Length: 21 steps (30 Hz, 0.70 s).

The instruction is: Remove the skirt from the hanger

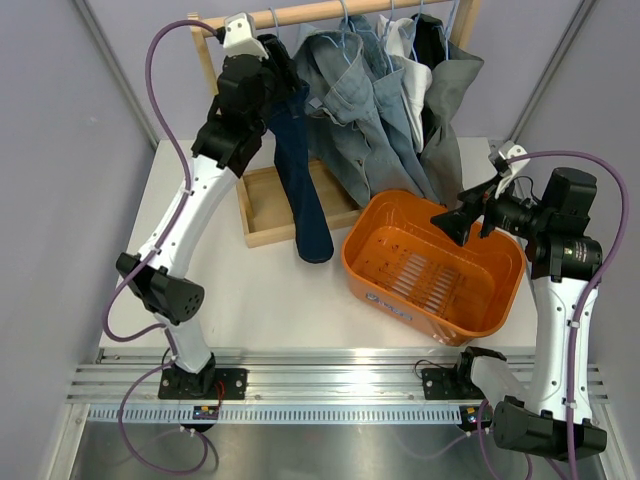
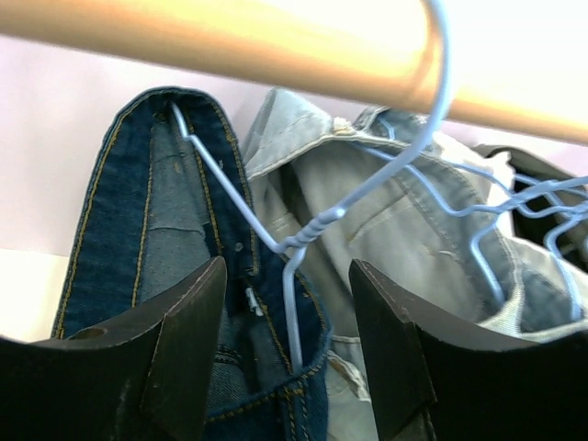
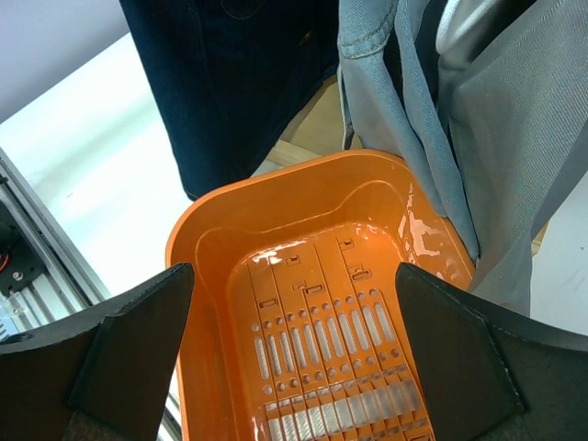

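The dark navy skirt [image 1: 300, 190] hangs from the thin pale-blue hanger [image 2: 230, 195], whose hook goes over the wooden rail [image 2: 230, 46]. In the left wrist view the waistband [image 2: 138, 230] drapes over the hanger's left arm. The twisted wire neck runs down into the cloth. My left gripper [image 2: 287, 276] is up at the rail [image 1: 330, 12], open, one jaw on each side of the wire neck and waistband, touching neither. My right gripper [image 1: 465, 222] hovers open over the orange basket [image 1: 350, 260] with nothing in it.
A light denim jacket [image 1: 360, 110] and a grey garment [image 1: 450, 100] hang on other wire hangers just right of the skirt, crowding it. The rack's wooden base frame [image 1: 265, 205] lies on the white table. The basket rim [image 3: 184, 239] sits under the jacket hem.
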Motion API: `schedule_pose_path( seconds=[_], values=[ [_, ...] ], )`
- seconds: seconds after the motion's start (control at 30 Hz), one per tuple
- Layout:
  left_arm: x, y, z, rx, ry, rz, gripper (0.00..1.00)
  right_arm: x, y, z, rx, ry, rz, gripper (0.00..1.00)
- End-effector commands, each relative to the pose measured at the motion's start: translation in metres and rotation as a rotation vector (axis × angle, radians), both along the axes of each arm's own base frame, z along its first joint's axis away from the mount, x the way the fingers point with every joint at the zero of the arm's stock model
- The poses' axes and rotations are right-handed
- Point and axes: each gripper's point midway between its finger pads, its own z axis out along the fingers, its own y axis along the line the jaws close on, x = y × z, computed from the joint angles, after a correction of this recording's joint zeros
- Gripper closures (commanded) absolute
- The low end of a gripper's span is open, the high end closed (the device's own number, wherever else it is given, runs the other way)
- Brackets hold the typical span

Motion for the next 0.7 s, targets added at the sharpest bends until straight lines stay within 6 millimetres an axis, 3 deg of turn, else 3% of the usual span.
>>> schedule_pose_path(
  seconds=[0.0, 0.33, 0.53, 0.67],
  values=[
    [0.006, 0.009, 0.023, 0.001, -0.072, 0.056, 0.41, -0.001, 0.004, 0.01, 0.014, -0.044, 0.024, 0.0],
    [0.025, 0.007, 0.004, 0.062, -0.05, 0.094, 0.47, -0.001, 0.005, 0.015, 0.018, -0.056, 0.025, 0.01],
    [0.025, 0.008, 0.009, 0.075, -0.067, 0.095, 0.67, -0.002, 0.005, 0.017, 0.023, -0.062, 0.022, 0.01],
    [0.017, 0.006, 0.025, 0.051, -0.102, 0.064, 0.79, -0.003, 0.006, 0.018, 0.026, -0.062, 0.021, 0.0]
  ],
)
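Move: Roughly 4 cm ahead of the left hand and 3 cm below it, level with it sideways, is the hanger's near arm, just under the twisted neck. The dark-blue skirt's waistband lies about 6 cm ahead, 2 cm left and 5 cm down, and the wooden rail some 5 cm ahead, straight on, and 9 cm up. The light-blue denim piece's waist hangs about 12 cm right and 6 ahead, 5 cm lower. From the right hand the hanger's near arm is about 25 cm ahead, 35 cm left and 10 cm higher. Easing forward and down together, about 3 cm each, the left hand brings its half-open fingertips to either side of the hanger's near arm, just below the twisted neck and under the rail. Once there it stops its advance and narrows the fingers around that arm to a small gap, its wrist rolling only some 5 degrees. ##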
